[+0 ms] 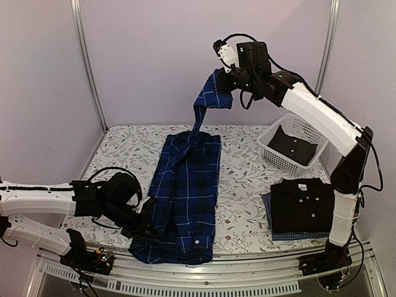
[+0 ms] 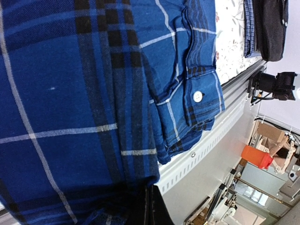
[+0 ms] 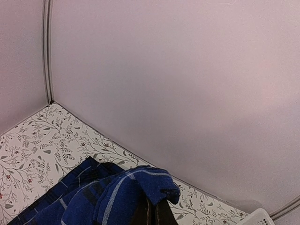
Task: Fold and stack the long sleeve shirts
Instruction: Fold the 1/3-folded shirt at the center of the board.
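The dark blue plaid shirt lies lengthwise on the middle of the table. My right gripper is raised high near the back wall, shut on one end of it, so a strip of plaid cloth hangs from the pinched fingers. My left gripper is low at the shirt's near left edge, shut on the cloth, which covers most of the fingers. A cuff with a white button lies by the table's front rail. A folded black shirt rests on a folded fine-check shirt at the right.
A white lattice basket stands at the back right with a dark garment in it; its corner shows in the right wrist view. The floral tablecloth shows between the plaid shirt and the stack. The metal front rail runs along the near edge.
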Controlling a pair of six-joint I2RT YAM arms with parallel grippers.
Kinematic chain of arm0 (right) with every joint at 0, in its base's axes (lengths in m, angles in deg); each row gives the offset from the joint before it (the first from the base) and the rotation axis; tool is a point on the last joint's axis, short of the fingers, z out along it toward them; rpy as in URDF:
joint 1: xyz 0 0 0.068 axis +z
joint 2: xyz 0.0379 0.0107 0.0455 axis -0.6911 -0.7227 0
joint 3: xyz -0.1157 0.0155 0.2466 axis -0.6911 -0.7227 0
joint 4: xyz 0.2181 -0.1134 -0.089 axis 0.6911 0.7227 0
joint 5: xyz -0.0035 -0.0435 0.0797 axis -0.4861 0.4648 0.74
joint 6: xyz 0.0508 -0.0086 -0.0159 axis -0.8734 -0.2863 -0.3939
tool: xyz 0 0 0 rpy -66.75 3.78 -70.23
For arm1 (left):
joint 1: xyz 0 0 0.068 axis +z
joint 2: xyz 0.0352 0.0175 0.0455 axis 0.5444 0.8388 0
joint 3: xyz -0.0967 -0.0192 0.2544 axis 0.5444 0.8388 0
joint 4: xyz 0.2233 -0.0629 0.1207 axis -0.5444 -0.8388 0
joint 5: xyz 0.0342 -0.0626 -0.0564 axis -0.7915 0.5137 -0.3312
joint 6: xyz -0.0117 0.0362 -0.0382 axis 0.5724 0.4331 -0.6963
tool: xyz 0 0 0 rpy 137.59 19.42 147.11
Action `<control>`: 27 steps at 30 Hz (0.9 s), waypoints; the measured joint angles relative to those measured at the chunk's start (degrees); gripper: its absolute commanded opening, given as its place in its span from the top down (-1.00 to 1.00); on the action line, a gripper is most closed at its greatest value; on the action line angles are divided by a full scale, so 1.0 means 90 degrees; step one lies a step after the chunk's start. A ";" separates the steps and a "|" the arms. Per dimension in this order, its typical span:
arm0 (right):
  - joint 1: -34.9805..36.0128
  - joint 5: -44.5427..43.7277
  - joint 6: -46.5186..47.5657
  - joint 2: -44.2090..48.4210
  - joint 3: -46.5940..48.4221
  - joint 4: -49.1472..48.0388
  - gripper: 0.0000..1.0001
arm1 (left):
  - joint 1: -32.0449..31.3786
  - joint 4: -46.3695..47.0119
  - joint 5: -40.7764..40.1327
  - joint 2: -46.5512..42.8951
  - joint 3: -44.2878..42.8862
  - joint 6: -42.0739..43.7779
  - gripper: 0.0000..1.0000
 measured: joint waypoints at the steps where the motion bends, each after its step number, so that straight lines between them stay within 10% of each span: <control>1: 0.0000 -0.0010 0.0017 0.0000 0.0000 -0.0002 1.00 | -0.0002 0.0036 0.0022 0.0027 0.0000 0.0012 1.00; 18: -0.0005 -0.0012 0.0012 0.0007 -0.0005 0.0073 1.00 | -0.0114 0.0787 0.0226 0.1375 -0.0180 0.0148 0.96; 27: 0.0002 0.0500 -0.0593 0.0690 -0.1338 0.0170 1.00 | -0.0189 0.0571 0.0226 0.1676 -0.0580 0.0493 0.09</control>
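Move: The folded shirt's near end, where the left hand brings the pinched lower corner of the flap, is about 6 cm right, 1 cm back and 5 cm below that hand; the buttoned cuff lies 13 cm right, level, equally low. From the right hand, which holds the flap's other end high, the shirt body's middle is roughly 14 cm back, 14 left and 38 down; the white basket is 12 ahead, 35 right and 36 down. The flap's lower corner is carried down some 3.5 cm and about 3 cm rightward by the left hand, onto the near end of the folded shirt; there the fingers part to almost half open, and the hand starts to rise. The right hand holds still at first, keeping its pinch, then late on sinks about 4 cm and draws back 2.5 cm towards the shirt body, its fingers tipping down slightly. ##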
